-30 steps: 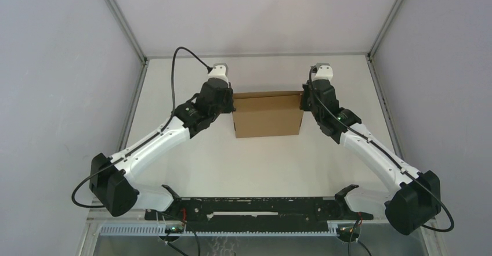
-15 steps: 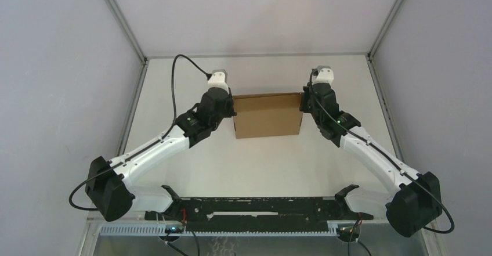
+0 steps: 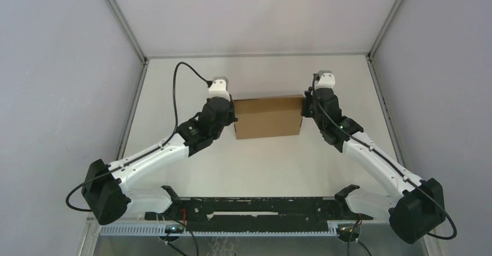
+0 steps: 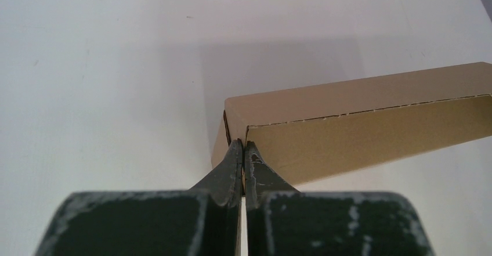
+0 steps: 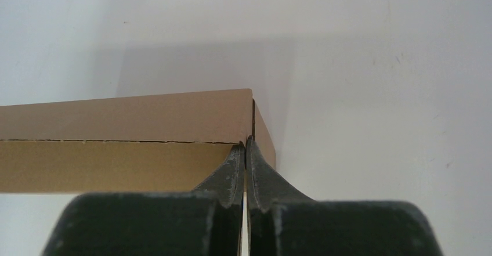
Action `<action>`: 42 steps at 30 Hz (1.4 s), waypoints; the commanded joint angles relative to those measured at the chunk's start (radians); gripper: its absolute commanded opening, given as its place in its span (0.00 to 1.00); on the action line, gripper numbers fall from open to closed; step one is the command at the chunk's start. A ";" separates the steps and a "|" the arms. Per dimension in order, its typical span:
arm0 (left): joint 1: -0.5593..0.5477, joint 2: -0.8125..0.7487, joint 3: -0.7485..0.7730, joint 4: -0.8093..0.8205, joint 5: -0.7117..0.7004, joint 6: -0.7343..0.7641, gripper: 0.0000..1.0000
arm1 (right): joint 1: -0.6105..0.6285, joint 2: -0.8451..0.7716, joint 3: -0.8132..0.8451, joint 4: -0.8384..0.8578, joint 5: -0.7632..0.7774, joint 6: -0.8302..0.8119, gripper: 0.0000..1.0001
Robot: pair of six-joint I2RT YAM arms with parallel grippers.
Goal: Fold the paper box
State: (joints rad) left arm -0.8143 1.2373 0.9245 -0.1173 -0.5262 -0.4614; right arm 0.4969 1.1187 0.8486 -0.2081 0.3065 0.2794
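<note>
The paper box (image 3: pixel 268 116) is a plain brown open carton with its walls standing up in the middle of the table. My left gripper (image 3: pixel 233 118) is at its left end and my right gripper (image 3: pixel 303 110) at its right end. In the left wrist view the box (image 4: pixel 360 128) stretches away to the right, and the left gripper (image 4: pixel 243 145) is shut at the corner seam with a thin cardboard edge running between the jaws. In the right wrist view the box (image 5: pixel 127 145) stretches to the left, and the right gripper (image 5: pixel 246 144) is shut at the corner slit in the same way.
The white table (image 3: pixel 255 163) is walled by grey panels on the left, right and far sides. A black rail (image 3: pixel 255 206) with the arm bases runs along the near edge. Nothing else lies near the box.
Both wrists have drawn slightly toward the near side and lower. The raised strip along the box's far edge has flattened, and the box sits a little nearer. Both grippers stayed shut.
</note>
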 commanded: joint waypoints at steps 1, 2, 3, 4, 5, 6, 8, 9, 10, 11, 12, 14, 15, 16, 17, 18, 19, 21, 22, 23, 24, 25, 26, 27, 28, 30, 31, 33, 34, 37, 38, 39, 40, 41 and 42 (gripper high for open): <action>-0.048 0.010 -0.048 -0.018 0.068 -0.003 0.00 | 0.009 0.014 -0.062 -0.182 -0.140 0.049 0.04; -0.049 0.009 -0.049 -0.018 0.063 -0.002 0.00 | 0.009 0.008 -0.062 -0.185 -0.145 0.048 0.08; -0.051 0.009 -0.051 -0.016 0.060 -0.001 0.00 | 0.010 0.000 -0.062 -0.189 -0.149 0.048 0.11; -0.052 0.008 -0.052 -0.015 0.057 -0.001 0.00 | 0.008 -0.008 -0.062 -0.193 -0.153 0.049 0.16; -0.054 0.008 -0.053 -0.014 0.052 0.001 0.00 | 0.008 -0.016 -0.063 -0.195 -0.158 0.049 0.19; -0.056 0.009 -0.056 -0.014 0.050 0.000 0.00 | 0.007 -0.022 -0.065 -0.196 -0.167 0.050 0.21; -0.056 0.009 -0.058 -0.012 0.045 0.000 0.00 | -0.001 -0.037 -0.070 -0.195 -0.185 0.053 0.27; -0.056 0.011 -0.059 -0.012 0.043 0.001 0.00 | -0.006 -0.044 -0.074 -0.191 -0.199 0.054 0.29; -0.056 0.012 -0.058 -0.012 0.042 0.000 0.00 | -0.012 -0.054 -0.077 -0.188 -0.214 0.054 0.31; -0.057 0.015 -0.057 -0.012 0.039 0.002 0.00 | -0.016 -0.061 -0.080 -0.188 -0.221 0.056 0.32; -0.056 0.018 -0.056 -0.013 0.037 0.001 0.00 | -0.021 -0.068 -0.082 -0.186 -0.228 0.058 0.34; -0.056 0.024 -0.052 -0.013 0.035 0.005 0.00 | -0.029 -0.083 -0.087 -0.181 -0.244 0.060 0.38; -0.056 0.028 -0.050 -0.013 0.034 0.006 0.00 | -0.035 -0.091 -0.089 -0.177 -0.253 0.061 0.40; -0.055 0.033 -0.046 -0.013 0.034 0.006 0.00 | -0.038 -0.101 -0.090 -0.174 -0.262 0.061 0.41; -0.055 0.037 -0.043 -0.012 0.034 0.008 0.00 | -0.044 -0.110 -0.091 -0.174 -0.268 0.063 0.42; -0.056 0.041 -0.041 -0.013 0.034 0.008 0.00 | -0.048 -0.118 -0.090 -0.172 -0.276 0.064 0.44; -0.056 0.045 -0.038 -0.014 0.034 0.009 0.00 | -0.055 -0.128 -0.089 -0.173 -0.280 0.066 0.45; -0.056 0.049 -0.037 -0.013 0.032 0.008 0.00 | -0.068 -0.143 -0.091 -0.177 -0.284 0.067 0.50; -0.056 0.052 -0.036 -0.013 0.033 0.009 0.00 | -0.073 -0.150 -0.091 -0.179 -0.288 0.068 0.53; -0.056 0.055 -0.036 -0.013 0.032 0.009 0.00 | -0.079 -0.155 -0.090 -0.181 -0.291 0.070 0.56; -0.056 0.057 -0.034 -0.013 0.032 0.009 0.00 | -0.084 -0.159 -0.091 -0.184 -0.295 0.071 0.58; -0.056 0.059 -0.033 -0.012 0.032 0.010 0.00 | -0.089 -0.165 -0.091 -0.182 -0.296 0.071 0.60; -0.056 0.059 -0.032 -0.011 0.032 0.010 0.00 | -0.093 -0.170 -0.093 -0.180 -0.296 0.072 0.62; -0.056 0.060 -0.031 -0.010 0.032 0.010 0.00 | -0.099 -0.173 -0.097 -0.176 -0.296 0.075 0.64; -0.056 0.062 -0.030 -0.010 0.032 0.013 0.00 | -0.105 -0.177 -0.102 -0.172 -0.324 0.078 0.67; -0.056 0.066 -0.028 -0.010 0.031 0.014 0.00 | -0.126 -0.185 -0.112 -0.163 -0.349 0.088 0.73; -0.056 0.066 -0.028 -0.010 0.031 0.016 0.00 | -0.136 -0.191 -0.117 -0.159 -0.360 0.094 0.74; -0.056 0.069 -0.026 -0.010 0.029 0.016 0.00 | -0.160 -0.204 -0.128 -0.149 -0.382 0.102 0.78; -0.056 0.070 -0.026 -0.010 0.029 0.017 0.00 | -0.172 -0.211 -0.133 -0.143 -0.395 0.106 0.80; -0.056 0.077 -0.023 -0.010 0.030 0.019 0.00 | -0.206 -0.231 -0.140 -0.136 -0.426 0.116 0.82; -0.056 0.079 -0.022 -0.010 0.029 0.018 0.00 | -0.213 -0.238 -0.140 -0.136 -0.431 0.118 0.83; -0.056 0.081 -0.020 -0.010 0.030 0.019 0.00 | -0.221 -0.245 -0.140 -0.134 -0.439 0.118 0.83; -0.056 0.084 -0.020 -0.010 0.031 0.019 0.00 | -0.229 -0.254 -0.140 -0.136 -0.445 0.121 0.84; -0.056 0.087 -0.018 -0.010 0.031 0.019 0.00 | -0.234 -0.263 -0.139 -0.134 -0.449 0.119 0.84; -0.056 0.089 -0.016 -0.010 0.031 0.018 0.00 | -0.241 -0.271 -0.138 -0.135 -0.452 0.118 0.84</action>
State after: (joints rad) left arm -0.8577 1.2877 0.9020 -0.0460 -0.5468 -0.4438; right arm 0.2775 0.8932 0.7074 -0.3561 -0.1081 0.3775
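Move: Both closed grippers are on the paper box's upper corners, one at each end. From the left gripper, the middle of the paper box lies about 11 cm to its right, a centimetre or so ahead and some 4 cm below. From the right gripper, the same middle lies about 11 cm to its left, a centimetre ahead and some 4 cm below. Open the right gripper wide to let go of the paper box's right corner and draw it back about 5 cm; late on, let it sink and swing a couple of centimetres right, rolling its left side up some 15 degrees and tipping slightly down. Keep the left gripper shut on its corner, easing it about 2 cm right and slightly down. ##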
